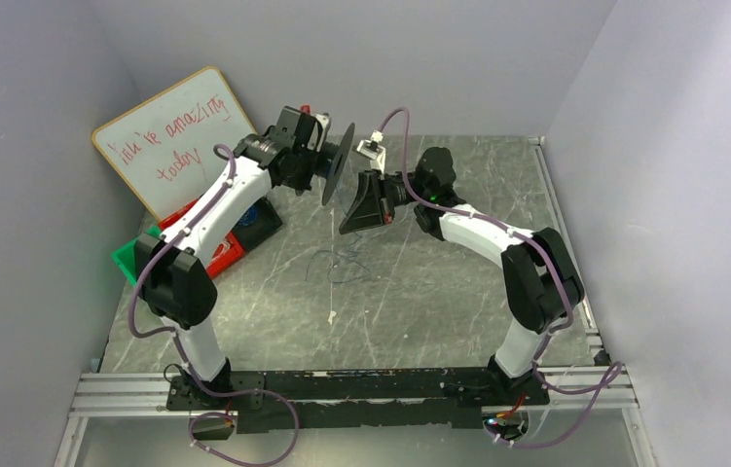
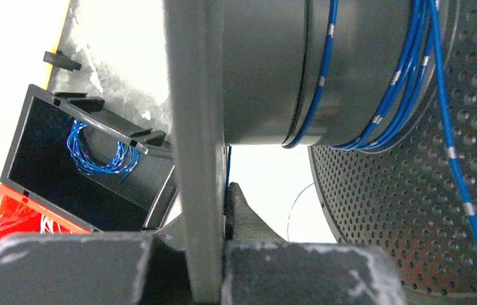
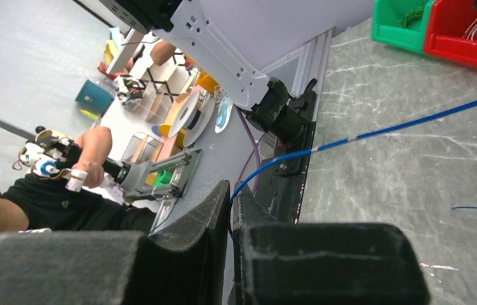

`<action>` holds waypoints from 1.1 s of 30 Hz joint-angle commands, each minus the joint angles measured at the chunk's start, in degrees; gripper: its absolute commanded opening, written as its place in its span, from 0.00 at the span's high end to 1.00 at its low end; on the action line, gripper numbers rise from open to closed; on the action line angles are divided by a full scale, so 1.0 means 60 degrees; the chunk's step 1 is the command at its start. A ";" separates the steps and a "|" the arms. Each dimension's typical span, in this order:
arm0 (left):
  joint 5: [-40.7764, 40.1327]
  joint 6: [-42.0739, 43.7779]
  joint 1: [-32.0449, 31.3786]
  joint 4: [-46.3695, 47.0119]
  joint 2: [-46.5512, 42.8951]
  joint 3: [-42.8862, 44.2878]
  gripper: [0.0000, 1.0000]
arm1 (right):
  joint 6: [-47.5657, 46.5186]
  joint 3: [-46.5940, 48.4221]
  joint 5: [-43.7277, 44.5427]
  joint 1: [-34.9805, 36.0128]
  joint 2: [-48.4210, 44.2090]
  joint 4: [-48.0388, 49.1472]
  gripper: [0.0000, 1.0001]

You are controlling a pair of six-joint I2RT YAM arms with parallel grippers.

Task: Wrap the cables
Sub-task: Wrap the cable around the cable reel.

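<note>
A black spool is held up above the table's back, and my left gripper is shut on it. In the left wrist view the jaws clamp the spool's grey flange. Blue cable is wound in several turns round the drum. My right gripper hangs just right of the spool. Its jaws are shut on the blue cable, which runs in a slack curve up to the right. A loose tangle of cable lies on the table below.
A whiteboard leans at the back left. Red and green bins stand by it, beside a black bin holding a blue wire coil. A person sits beyond the table's near edge.
</note>
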 commanded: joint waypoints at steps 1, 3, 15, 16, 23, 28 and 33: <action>-0.0371 -0.0138 0.0102 0.1022 0.0051 0.0689 0.98 | -0.0110 -0.0013 -0.0322 0.0061 -0.0090 0.0633 0.89; -0.0449 0.0007 0.0142 0.1430 0.0058 0.0585 0.98 | -0.0126 -0.0007 -0.0336 0.0059 -0.0090 0.0612 0.89; -0.0159 0.1042 0.0807 0.4594 -0.0410 -0.0744 0.98 | -0.0030 -0.0109 -0.0293 -0.0219 -0.0082 0.0825 0.88; -0.0078 0.0942 0.0941 0.4500 -0.0370 -0.0604 0.98 | 0.0127 -0.0139 -0.0286 -0.0241 -0.0076 0.0961 0.88; 0.0160 0.0331 0.1669 0.4589 -0.0186 -0.0292 0.98 | 0.1038 -0.0254 -0.0265 -0.0408 -0.0037 0.2135 0.88; 0.0723 0.0926 0.1696 0.4227 -0.0186 0.0293 0.98 | 0.1025 -0.0302 -0.0231 -0.0564 -0.0090 0.2129 0.88; 0.1611 0.1027 0.1676 0.3768 -0.0299 0.1005 0.98 | 0.1309 -0.0320 -0.0220 -0.0657 -0.0072 0.2491 0.88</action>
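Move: The left hand grips the near flange of the cable reel, whose middle lies about 5 cm ahead, 5 cm right and 3 cm above its fingers. The cable in the right fingertips lies roughly 8 cm back and 8 cm to the right of the left hand, and some 5 cm higher. The black box sits about 13 cm left of the left hand, 6 cm back and 18 cm below. From the right hand, the reel is about 13 cm ahead and 3 cm left, slightly lower. Forward first, then swinging left and finally rising, the left hand carries the reel away from the right hand, some 9 cm out and 5 cm left, while its fingers tip up about 15 degrees towards level and keep their grip on the flange. The right hand holds almost still, easing about 2 cm right with the cable still between its barely parted fingertips, so the strand pays out through them. ##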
